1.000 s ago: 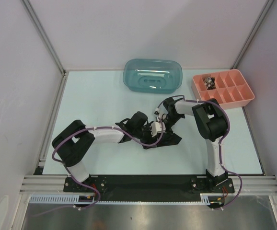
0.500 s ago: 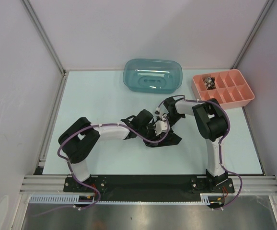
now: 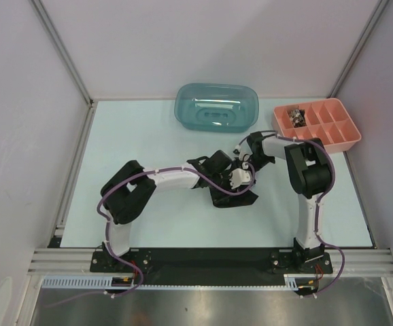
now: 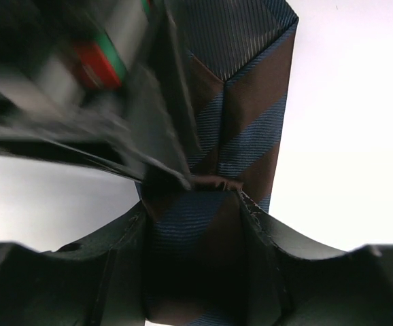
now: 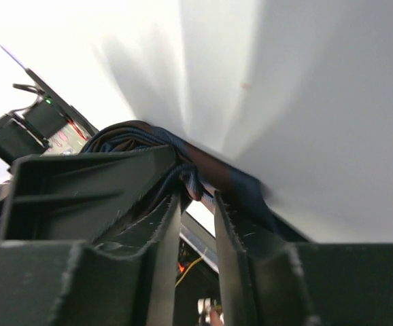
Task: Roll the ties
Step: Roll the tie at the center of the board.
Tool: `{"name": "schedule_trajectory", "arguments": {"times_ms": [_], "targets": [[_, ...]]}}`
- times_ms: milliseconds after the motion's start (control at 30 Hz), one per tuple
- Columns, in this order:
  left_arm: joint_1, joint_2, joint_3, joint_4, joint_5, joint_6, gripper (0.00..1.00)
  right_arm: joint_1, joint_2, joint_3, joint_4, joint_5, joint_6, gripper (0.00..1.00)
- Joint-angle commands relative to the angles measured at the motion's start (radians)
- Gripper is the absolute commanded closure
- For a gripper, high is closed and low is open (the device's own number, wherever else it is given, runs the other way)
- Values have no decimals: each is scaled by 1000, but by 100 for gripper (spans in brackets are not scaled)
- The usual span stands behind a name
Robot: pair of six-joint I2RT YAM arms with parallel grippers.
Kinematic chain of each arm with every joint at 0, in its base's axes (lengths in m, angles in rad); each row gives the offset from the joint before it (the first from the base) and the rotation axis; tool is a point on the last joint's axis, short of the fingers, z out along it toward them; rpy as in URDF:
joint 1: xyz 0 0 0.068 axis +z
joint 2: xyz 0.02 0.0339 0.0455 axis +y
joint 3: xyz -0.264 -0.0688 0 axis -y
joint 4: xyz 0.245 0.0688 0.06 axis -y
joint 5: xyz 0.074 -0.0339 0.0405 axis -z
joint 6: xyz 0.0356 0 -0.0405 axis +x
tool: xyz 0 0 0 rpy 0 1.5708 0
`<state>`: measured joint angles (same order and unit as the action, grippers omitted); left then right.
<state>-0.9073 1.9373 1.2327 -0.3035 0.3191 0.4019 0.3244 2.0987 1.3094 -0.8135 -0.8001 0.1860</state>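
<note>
One tie (image 3: 237, 198), dark with brown and blue stripes, lies bunched on the table at the centre, mostly under both grippers. My left gripper (image 3: 228, 176) reaches in from the left. In the left wrist view the tie (image 4: 244, 115) fills the gap between the left gripper's (image 4: 193, 204) fingers and runs away up the frame to its pointed end. My right gripper (image 3: 245, 163) comes down from the upper right. In the right wrist view the right gripper (image 5: 198, 197) is nearly closed, with a rolled fold of the tie (image 5: 200, 178) at its tips.
An open teal plastic tub (image 3: 217, 107) stands at the back centre. A pink compartment tray (image 3: 349, 139) at the back right holds small items (image 3: 295, 117) in one cell. Walls enclose the table on three sides.
The left arm has stretched to the right, carrying its gripper and the tie end rightward. The right gripper has shifted slightly right and back with it.
</note>
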Motion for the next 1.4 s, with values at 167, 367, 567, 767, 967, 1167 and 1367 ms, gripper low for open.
{"name": "schedule_trajectory", "arguments": {"times_ms": [167, 367, 567, 767, 967, 1167, 1367], "targets": [[-18, 104, 19, -230, -11, 75, 75, -84, -120, -44, 121, -143, 15, 66], [-15, 95, 13, -235, 14, 66, 75, -35, -154, -156, 266, -237, 99, 60], [-1, 88, 7, -217, 44, 46, 75, -35, -164, -292, 402, -287, 133, 59], [2, 78, -13, -198, 61, 35, 75, -7, -221, -360, 595, -310, 222, 52], [2, 72, -21, -195, 66, 37, 75, -7, -255, -406, 703, -356, 248, 50], [5, 71, -22, -194, 77, 38, 75, -48, -284, -421, 666, -433, 207, 51], [5, 68, -24, -192, 84, 38, 75, -39, -302, -467, 804, -470, 317, 51]]}}
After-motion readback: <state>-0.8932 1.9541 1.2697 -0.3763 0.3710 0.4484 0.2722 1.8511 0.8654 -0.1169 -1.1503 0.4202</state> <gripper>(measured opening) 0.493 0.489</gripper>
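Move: The rolled tie is pinched between the left fingertips, practically at the left hand's point. From the right fingertips it lies about 3 cm back, 2 cm to the left and 1 cm lower. The tie's flat unrolled end is some 5 cm back and 5 cm to the right of the right hand, about 2 cm down. Well ahead are the blue tray, roughly 23 cm out and 5 cm left, and the orange box, 17 cm out and 25 cm right. The rolled tie stays gripped by the left hand, which holds its place. From beside it the right hand swings about 3 cm forward and 2 cm right while lifting, doubles back left over the roll, pauses there, then rises to some 4 cm above its starting height. Its fingers spread wider and tip up about 25 degrees, lying flatter. ##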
